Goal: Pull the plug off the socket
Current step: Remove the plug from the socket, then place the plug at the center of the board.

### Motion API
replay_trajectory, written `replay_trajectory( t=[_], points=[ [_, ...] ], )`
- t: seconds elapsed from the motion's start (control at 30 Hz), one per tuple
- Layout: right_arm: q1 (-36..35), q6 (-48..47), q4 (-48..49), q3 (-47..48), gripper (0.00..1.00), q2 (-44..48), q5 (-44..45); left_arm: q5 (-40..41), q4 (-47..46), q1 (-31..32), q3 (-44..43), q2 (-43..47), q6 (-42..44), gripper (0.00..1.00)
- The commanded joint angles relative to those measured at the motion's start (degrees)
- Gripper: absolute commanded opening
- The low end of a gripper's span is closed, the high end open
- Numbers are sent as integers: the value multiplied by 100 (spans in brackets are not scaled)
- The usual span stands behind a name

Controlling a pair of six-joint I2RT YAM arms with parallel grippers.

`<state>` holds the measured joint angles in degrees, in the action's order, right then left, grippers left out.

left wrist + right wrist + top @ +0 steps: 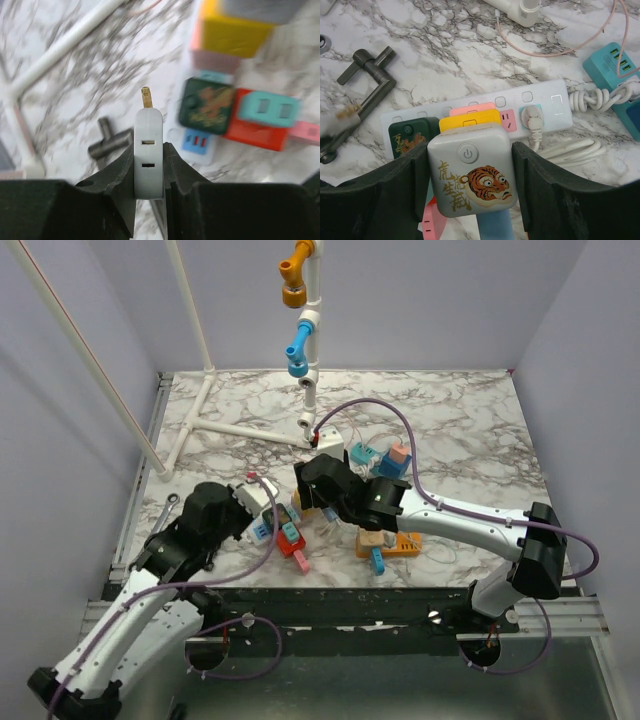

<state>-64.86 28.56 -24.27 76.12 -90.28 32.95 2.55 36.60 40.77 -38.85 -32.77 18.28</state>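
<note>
My left gripper (149,152) is shut on a slim white plug (148,125), one brass prong (146,96) pointing away, held clear above the table. In the top view the left gripper (262,502) sits left of the pile of adapters. The socket (540,107), a long white strip with pastel outlets, lies on the marble and carries green (410,137), yellow (470,120) and pink cubes plus a white cord plug (532,117). My right gripper (470,150) is shut on a white tiger-print cube (470,175) at the strip; its fingers (530,165) press both sides.
A dark metal faucet lies left of the strip. A teal USB strip (612,65), a coiled white cord (570,147) and a thin pink cable (545,50) lie to the right. A white pipe frame (230,427) stands at the back, an orange block (395,543) near the front.
</note>
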Motion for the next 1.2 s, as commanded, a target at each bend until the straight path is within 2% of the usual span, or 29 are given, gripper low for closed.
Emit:
replay_trajectory(
  t=[0.0, 0.07, 0.13, 0.4, 0.7, 0.8, 0.87, 0.93, 1.03, 1.17],
  points=[
    [140, -166, -748, -149, 41, -236, 480, -1006, 154, -2201, -328, -1031, 281, 0],
    [138, -144, -730, -145, 41, -254, 445, -1195, 198, -2719, -635, -1758, 242, 0],
    [140, -113, -734, -124, 41, -271, 400, -1230, 163, -2982, -881, -2374, 174, 0],
    [135, -74, -711, -112, 41, -204, 362, -1121, -609, -3557, -1213, -3882, -59, 0],
    [128, -64, -680, -281, 42, 13, 335, -352, -1803, -3743, -1553, -5003, 74, 1],
    [128, -60, -684, -295, 44, 43, 298, -95, -2075, -3741, -1538, -5204, 70, 5],
    [131, -61, -684, -275, 45, 50, 275, 49, -2164, -3743, -1512, -5350, 66, 10],
    [129, -40, -676, -279, 46, 63, 271, 88, -2184, -3743, -1474, -5443, 62, 21],
    [127, -31, -634, -290, 48, 81, 207, -94, -2223, -3743, -1286, -5290, 37, 48],
    [123, -28, -624, -260, 51, 46, 155, -531, -2162, -3743, -1082, -4704, 50, 79]
  ],
)
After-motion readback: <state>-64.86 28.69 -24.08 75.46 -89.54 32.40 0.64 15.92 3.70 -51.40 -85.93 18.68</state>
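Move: The left gripper still holds the white plug, already pulled free. Its setting-down place is the bare marble beside the dark pipe's T-shaped head, about 19 cm ahead, 13 cm left and 12 cm below. The pipe head stands roughly 3 cm nearer and 4 cm to the right of that place; the dark green block is some 9 cm ahead of the left hand and 2 cm right. From the right hand, the place lies about 10 cm ahead and 20 cm left. Carry the held plug away from the power strip with the left gripper, swinging left and forward, then mostly forward, about 18 cm forward, 12 cm left and 11 cm down in all. Turn the wrist some 35 degrees counter-clockwise as you go and tip the fingers further down; beside the pipe head, stop and open them wide to let go of the plug. ##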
